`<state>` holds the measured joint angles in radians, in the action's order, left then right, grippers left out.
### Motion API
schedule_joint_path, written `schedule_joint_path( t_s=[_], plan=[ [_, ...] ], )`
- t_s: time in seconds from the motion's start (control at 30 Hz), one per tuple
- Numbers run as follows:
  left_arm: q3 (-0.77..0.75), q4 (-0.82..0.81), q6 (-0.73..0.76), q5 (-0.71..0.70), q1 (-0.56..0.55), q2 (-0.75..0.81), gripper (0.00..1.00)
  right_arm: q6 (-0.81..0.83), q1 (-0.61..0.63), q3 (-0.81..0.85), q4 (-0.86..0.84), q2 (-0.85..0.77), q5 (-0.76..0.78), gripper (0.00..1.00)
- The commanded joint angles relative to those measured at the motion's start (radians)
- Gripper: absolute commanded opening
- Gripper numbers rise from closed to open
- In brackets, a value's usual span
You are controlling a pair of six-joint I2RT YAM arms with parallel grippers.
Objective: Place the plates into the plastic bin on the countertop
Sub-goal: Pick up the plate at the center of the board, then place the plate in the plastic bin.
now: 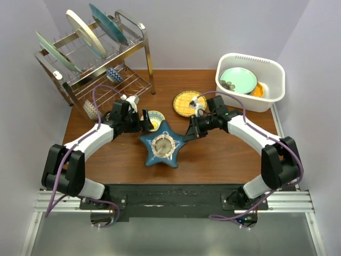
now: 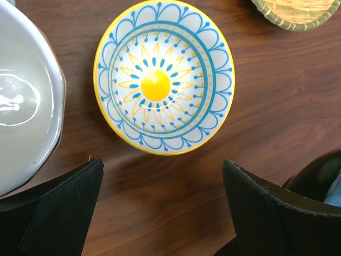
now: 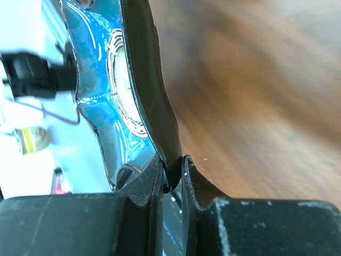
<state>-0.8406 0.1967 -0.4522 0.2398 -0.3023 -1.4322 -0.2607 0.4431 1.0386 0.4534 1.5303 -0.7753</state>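
A dark-blue star-shaped plate (image 1: 161,145) with a pale centre is held up over the mid-countertop (image 1: 224,154). My right gripper (image 1: 189,130) is shut on its upper-right point. In the right wrist view the plate (image 3: 114,85) shows edge-on, its rim pinched between the jaws of the right gripper (image 3: 173,172). My left gripper (image 1: 145,121) stands open over a small white bowl (image 1: 156,118) with a yellow centre. That bowl (image 2: 163,77) lies just beyond the left gripper (image 2: 162,184), nothing between the fingers. The white plastic bin (image 1: 269,66) at the back right holds a mint green plate (image 1: 238,80) and an orange one (image 1: 259,90).
A yellow-brown patterned plate (image 1: 186,103) lies behind the star plate; its edge (image 2: 295,13) shows in the left wrist view. A metal dish rack (image 1: 93,58) at the back left holds several upright plates. A pale glossy dish (image 2: 21,101) sits left of the bowl.
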Motion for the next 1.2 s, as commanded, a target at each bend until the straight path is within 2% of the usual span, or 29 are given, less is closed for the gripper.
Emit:
schedule_joint_path(
  t_s=[0.0, 0.23, 0.47, 0.6, 0.9, 1.17],
  plan=[
    [-0.032, -0.048, 0.009, 0.042, 0.003, -0.016, 0.98, -0.054, -0.06, 0.035, -0.09, -0.075, -0.148, 0.0],
    [-0.023, -0.039, 0.012, 0.046, 0.002, -0.002, 0.98, -0.169, -0.13, 0.072, -0.225, -0.033, -0.163, 0.0],
    [-0.02, -0.037, 0.009, 0.023, 0.002, 0.015, 0.98, -0.149, -0.138, 0.112, -0.229, -0.041, -0.219, 0.0],
    [-0.026, -0.042, 0.001, 0.016, 0.003, 0.01, 0.98, -0.153, -0.138, 0.095, -0.242, -0.053, -0.243, 0.0],
    [-0.045, -0.045, -0.003, 0.027, 0.002, -0.042, 0.98, -0.248, -0.139, 0.005, -0.442, -0.131, -0.355, 0.0],
    [-0.026, -0.057, -0.005, 0.035, 0.003, -0.054, 0.98, -0.258, -0.139, 0.015, -0.432, -0.139, -0.317, 0.0]
  ],
)
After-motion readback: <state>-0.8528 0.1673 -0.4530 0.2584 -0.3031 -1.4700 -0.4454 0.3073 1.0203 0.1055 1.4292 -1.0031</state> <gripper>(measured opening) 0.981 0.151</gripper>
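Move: The right hand already holds the blue star plate by its right-hand point, clear of the board. The plastic bin's middle lies about 22 cm ahead, 26 cm to its right and some 6 cm lower. The yellow plate lies about 14 cm ahead, 1 cm to the right; the sun-patterned bowl some 7 cm ahead, 14 cm left; both roughly 11 cm below. From the left hand the bin is about 15 cm ahead, 43 cm right and 2 cm lower. Forward first, by roughly 5 cm with a slight shift to the right, then mostly straight up, the right hand carries the star plate higher over the board, ending about 9 cm above where it began. As it climbs, the left-pointing fingers tip upward some 20 degrees, still pinching the plate's point. ##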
